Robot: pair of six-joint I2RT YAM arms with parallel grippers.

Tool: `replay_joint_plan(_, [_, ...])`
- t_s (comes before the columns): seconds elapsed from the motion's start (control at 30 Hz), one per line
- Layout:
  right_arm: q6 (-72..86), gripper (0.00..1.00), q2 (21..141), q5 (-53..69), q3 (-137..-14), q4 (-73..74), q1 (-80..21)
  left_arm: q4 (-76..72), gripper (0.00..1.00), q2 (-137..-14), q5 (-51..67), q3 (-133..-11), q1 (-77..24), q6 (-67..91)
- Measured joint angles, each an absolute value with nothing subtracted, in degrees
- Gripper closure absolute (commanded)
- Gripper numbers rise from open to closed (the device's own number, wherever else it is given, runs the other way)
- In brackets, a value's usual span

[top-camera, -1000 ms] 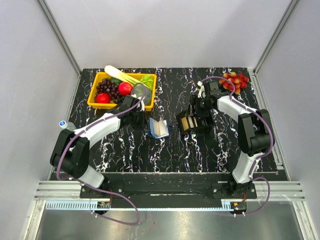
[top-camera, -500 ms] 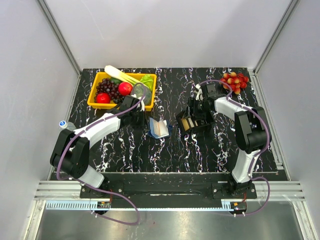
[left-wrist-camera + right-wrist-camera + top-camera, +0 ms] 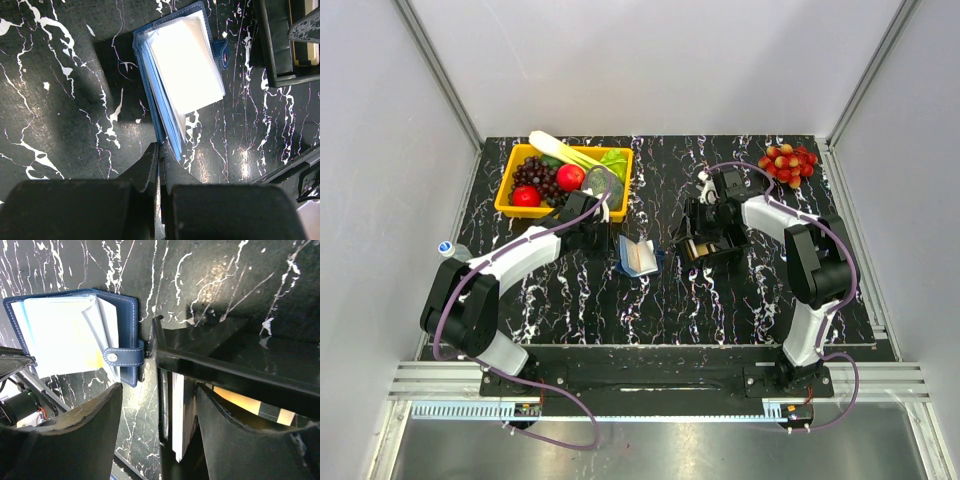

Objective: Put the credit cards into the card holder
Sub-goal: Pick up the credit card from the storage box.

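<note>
The dark-blue card holder (image 3: 638,256) lies open on the black marbled table, its pale inner sleeves (image 3: 187,65) facing up. My left gripper (image 3: 161,150) is shut on the lower edge of its blue cover. The clasp strap (image 3: 122,357) points at the black tray (image 3: 225,365). White credit cards (image 3: 178,415) stand on edge just inside the tray's left wall, and a tan card (image 3: 245,402) lies further in. My right gripper (image 3: 159,390) hangs open over that end of the tray, one finger outside the wall and one inside, with the white cards between them.
A yellow basket (image 3: 501,208) of fruit and vegetables stands at the back left, close behind my left arm. A bunch of red fruit (image 3: 787,163) lies at the back right. A small bottle (image 3: 450,248) sits at the table's left edge.
My right gripper has swung left along the black tray to its left end and its jaws have narrowed slightly. The left gripper and the card holder have not moved.
</note>
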State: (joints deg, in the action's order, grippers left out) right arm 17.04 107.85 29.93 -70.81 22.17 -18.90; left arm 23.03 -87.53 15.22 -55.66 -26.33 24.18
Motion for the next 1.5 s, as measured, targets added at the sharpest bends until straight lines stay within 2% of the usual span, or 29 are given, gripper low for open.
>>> replay_joint_plan(0.5, [17.85, 0.34, 106.98, 25.87, -71.26, 23.05, -23.92, 23.0, 1.0, -88.75, 15.68, -55.66, -26.33, 24.21])
replay_joint_plan(0.87, [18.06, 0.46, 106.98, 23.62, -71.68, 23.83, -24.45, 23.0, 1.0, -88.75, 15.84, -55.66, -26.33, 24.21])
replay_joint_plan(1.13, [18.5, 0.48, 106.28, 23.57, -71.68, 23.86, -24.45, 23.0, 1.0, -88.75, 15.9, -55.66, -26.33, 24.21])
replay_joint_plan(1.17, [18.52, 0.48, 105.95, 23.59, -71.68, 23.86, -24.45, 23.0, 1.0, -88.75, 15.9, -55.66, -26.3, 24.21])
replay_joint_plan(1.23, [18.63, 0.57, 105.36, 23.59, -71.68, 23.83, -24.45, 23.0, 1.0, -88.75, 15.92, -55.66, -26.28, 24.21])
replay_joint_plan(1.43, [18.9, 0.58, 104.97, 23.55, -71.68, 23.83, -24.47, 22.98, 1.0, -88.75, 16.16, -55.66, -26.28, 24.21])
replay_joint_plan(1.47, [18.9, 0.71, 104.97, 23.55, -71.68, 23.83, -24.47, 23.0, 1.0, -88.75, 16.21, -55.66, -26.28, 24.21])
replay_joint_plan(1.5, [18.87, 0.72, 104.97, 23.49, -71.68, 23.83, -24.47, 23.0, 1.0, -88.75, 16.27, -55.66, -26.28, 24.21])
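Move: The outermost credit card, standing along the storage box's left wall, already lies between the right fingertips, its middle about 2 cm back, 1 cm right and 2 cm below the hand point. The box's middle is some 5 cm right, 2 cm back and 3 cm down; the open card holder is about 10 cm left, 4 cm back and 4 cm lower. From the left hand, the card is roughly 18 cm right, 3 cm ahead and 5 cm below. With one fingertip inside the storage box behind the standing card, the right hand pushes card and box wall left, towards the card holder, about 2 cm and a little back. It then holds its place while the fingers close by about a third of their opening around the card, and lifts some 1.5 cm as they narrow further. ##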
